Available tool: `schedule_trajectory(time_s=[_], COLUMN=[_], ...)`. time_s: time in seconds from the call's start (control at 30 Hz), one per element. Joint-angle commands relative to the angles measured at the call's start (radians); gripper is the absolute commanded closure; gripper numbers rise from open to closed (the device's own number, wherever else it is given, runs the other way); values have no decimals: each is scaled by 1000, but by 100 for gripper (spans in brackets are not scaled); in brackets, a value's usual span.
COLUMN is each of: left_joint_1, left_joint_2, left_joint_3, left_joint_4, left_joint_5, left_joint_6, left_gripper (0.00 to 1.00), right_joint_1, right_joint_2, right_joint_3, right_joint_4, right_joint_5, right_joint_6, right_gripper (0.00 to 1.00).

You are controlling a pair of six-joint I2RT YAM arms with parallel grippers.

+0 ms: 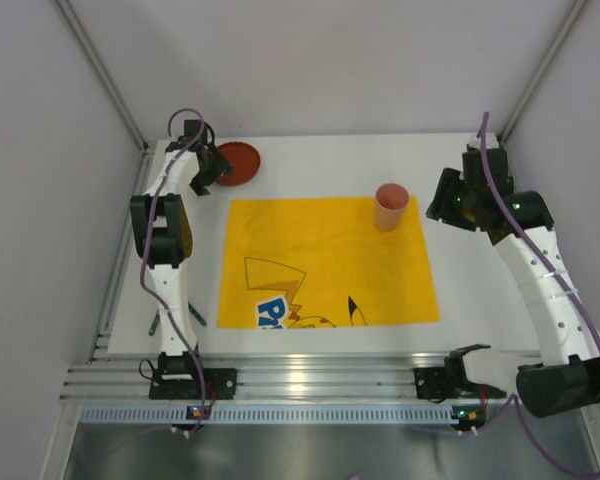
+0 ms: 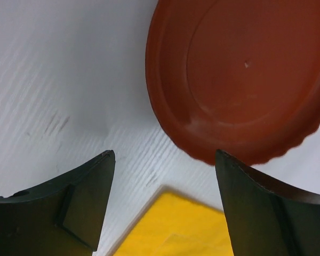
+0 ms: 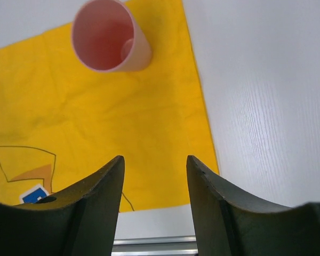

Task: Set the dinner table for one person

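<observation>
The dinner table (image 1: 480,290) is a white top with a yellow cartoon-printed cloth (image 1: 325,260) spread in its middle. A dark red plate (image 1: 238,162) lies on the bare table at the back left, just beyond the cloth's corner (image 2: 176,224). My left gripper (image 1: 208,178) hovers open by the plate's near rim (image 2: 240,80), with nothing between its fingers (image 2: 90,202). A pink cup (image 1: 391,206) stands upright on the cloth's back right corner. My right gripper (image 1: 438,205) is to the right of the cup (image 3: 109,37), apart from it, open and empty (image 3: 154,158).
Thin teal utensils (image 1: 155,322) lie on the table by the left arm's lower link. A silver rail (image 1: 310,378) runs along the near edge, with both arm bases on it. Grey walls close in the left, back and right sides.
</observation>
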Motion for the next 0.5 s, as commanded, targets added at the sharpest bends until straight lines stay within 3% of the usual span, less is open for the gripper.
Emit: schedule_trajectory(time_s=[0.0,0.13,0.17,0.27,0.37,0.4,0.47], left_joint_1=[17,17,17,15,21,23,21], left_joint_2=[54,136,142,171,194,196,188], left_joint_3=[110,170,169,176,199,204,201], left_joint_4=[23,-2,0,23,21,21,27], left_joint_5=[-27,-58,-58,-49,-43,-29,-11], left_joint_6=[-58,-75,-78,-78,-81,-83,-78], left_gripper=[20,26,33,71,95,100,100], right_joint_1=[-20,-36,-37,-50,-54,-56,-56], right_joint_2=[1,-28,-33,-27,-7,-2,16], right_joint_3=[-74,-93,-94,-100,-81,-73,-44], right_joint_4=[-26,-63,-69,-75,-80,-81,-81], right_joint_5=[-1,11,11,8,0,-1,-8], right_joint_6=[34,43,41,37,32,31,23], right_gripper=[50,50,50,50,51,52,52])
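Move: The left hand hangs open just short of the plate: the plate's middle lies about 7 cm ahead of it, 3 cm to its right and 4 cm below. The yellow placemat's middle is roughly 24 cm back and 28 cm to the right of that hand, and the cup standing on the mat is some 13 cm back and 42 cm right. From the right hand the plate is about 33 cm ahead, 47 cm left and 24 cm below. The left hand slides forward and down onto the plate's left rim, about 4 cm out and 3 cm lower, slowing as it arrives, while its fingers go from wide open to nearly shut and pinch the thin edge between the tips. Empty and still half open, the right hand sinks about 5 cm and draws back a little on its side of the mat, its fingers tipping some 10 degrees further down. ##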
